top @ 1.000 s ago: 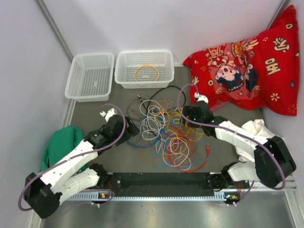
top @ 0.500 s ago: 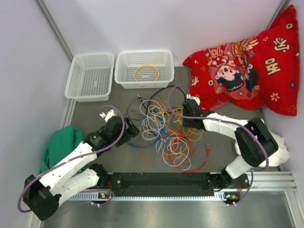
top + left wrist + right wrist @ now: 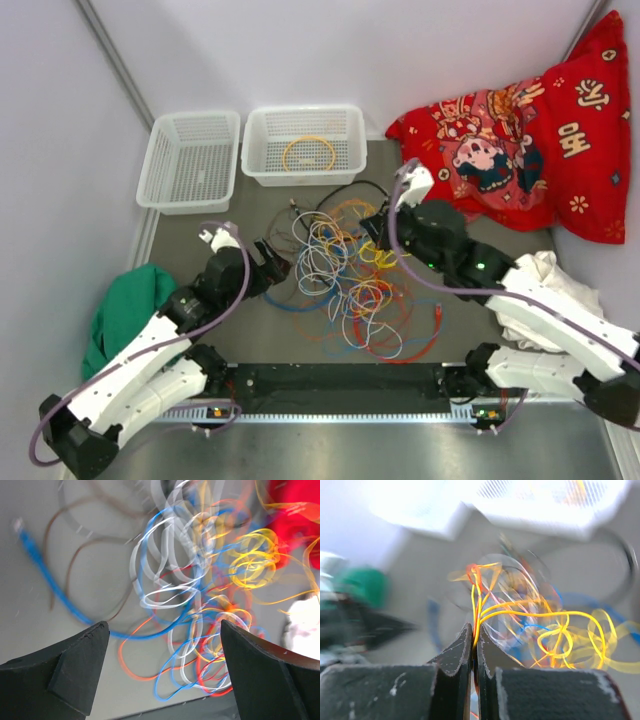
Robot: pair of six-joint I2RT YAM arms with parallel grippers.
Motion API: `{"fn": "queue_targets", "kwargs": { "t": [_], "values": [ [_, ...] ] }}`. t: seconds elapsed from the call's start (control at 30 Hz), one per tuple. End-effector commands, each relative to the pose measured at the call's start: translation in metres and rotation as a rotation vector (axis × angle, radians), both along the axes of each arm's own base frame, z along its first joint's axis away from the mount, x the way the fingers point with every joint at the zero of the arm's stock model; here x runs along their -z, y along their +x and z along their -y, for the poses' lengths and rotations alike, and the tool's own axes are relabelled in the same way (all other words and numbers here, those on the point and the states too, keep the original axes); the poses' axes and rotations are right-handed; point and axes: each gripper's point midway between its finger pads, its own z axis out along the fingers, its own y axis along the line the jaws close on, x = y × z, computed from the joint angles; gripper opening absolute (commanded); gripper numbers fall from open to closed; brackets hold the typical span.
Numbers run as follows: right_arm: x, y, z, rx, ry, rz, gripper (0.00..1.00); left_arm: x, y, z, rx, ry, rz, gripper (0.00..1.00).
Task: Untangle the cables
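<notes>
The cables (image 3: 345,280) lie in a loose tangle of yellow, orange, red, blue, white and black loops in the middle of the table. My right gripper (image 3: 377,232) is at the tangle's far right side. In the right wrist view it (image 3: 474,632) is shut on a few yellow and orange cables (image 3: 520,611), which hang in slack, curving loops from the jaws. My left gripper (image 3: 268,264) stands at the tangle's left edge. In the left wrist view it (image 3: 164,626) is open with nothing between its fingers, above blue, orange and white loops (image 3: 175,645).
Two white baskets (image 3: 188,165) (image 3: 262,160) stand at the back; the right one holds a coiled yellow cable (image 3: 308,153). A red cushion (image 3: 520,140) fills the back right. A green cloth (image 3: 125,305) lies left, a white cloth (image 3: 545,272) right.
My right gripper has shut on yellow and orange cables and lifted them from the pile. The left arm has risen slightly, its gripper still open.
</notes>
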Motion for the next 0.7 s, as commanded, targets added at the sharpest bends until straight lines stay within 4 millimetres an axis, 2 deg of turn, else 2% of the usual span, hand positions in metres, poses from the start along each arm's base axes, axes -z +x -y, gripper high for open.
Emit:
{"fn": "queue_targets", "kwargs": {
  "t": [0.0, 0.07, 0.13, 0.23, 0.27, 0.37, 0.5, 0.67],
  "values": [
    [-0.087, -0.03, 0.001, -0.081, 0.07, 0.17, 0.0, -0.095, 0.027, 0.006, 0.017, -0.097, 0.351, 0.97],
    [-0.1, -0.038, 0.003, -0.091, 0.078, 0.179, 0.0, -0.122, 0.031, 0.002, 0.016, -0.087, 0.459, 0.98],
    [-0.102, -0.046, 0.006, -0.106, 0.088, 0.167, 0.0, -0.161, 0.032, -0.003, 0.009, -0.102, 0.589, 0.98],
    [-0.102, -0.055, 0.008, -0.122, 0.116, 0.151, 0.0, -0.202, 0.032, -0.004, 0.017, -0.124, 0.72, 0.99],
    [-0.097, -0.058, 0.008, -0.134, 0.116, 0.139, 0.0, -0.209, 0.031, -0.001, 0.029, -0.132, 0.739, 0.98],
    [-0.099, -0.067, 0.007, -0.171, 0.155, 0.131, 0.0, -0.231, 0.03, 0.009, 0.078, -0.163, 0.813, 0.98],
    [-0.104, -0.078, 0.007, -0.216, 0.185, 0.135, 0.0, -0.234, 0.034, 0.026, 0.134, -0.205, 0.818, 0.98],
    [-0.095, -0.083, 0.009, -0.232, 0.173, 0.119, 0.0, -0.233, 0.037, 0.051, 0.226, -0.25, 0.818, 0.98]
  ]
}}
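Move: Some 21 cm to the left hand's right, about 5 cm farther out and 11 cm higher, is the orange-yellow cable bundle already shut in the right fingers. The white coils lie about 12 cm to the left hand's right, 5 cm ahead and 13 cm below. From the right hand, those white coils are roughly 11 cm left, level with it in reach and 24 cm down; the yellow coils are almost straight below at that same depth. Swinging up fast by about 20 cm with its fingers wide open and empty, the left hand tips up some 40 degrees until they point about level, edges forward, then drifts right towards the held bundle. The right hand keeps its pinch on the cables and hauls them up about 12 cm while drawing back, then sinks some 3 cm, ending 7 cm nearer the base and slightly turned counter-clockwise. ##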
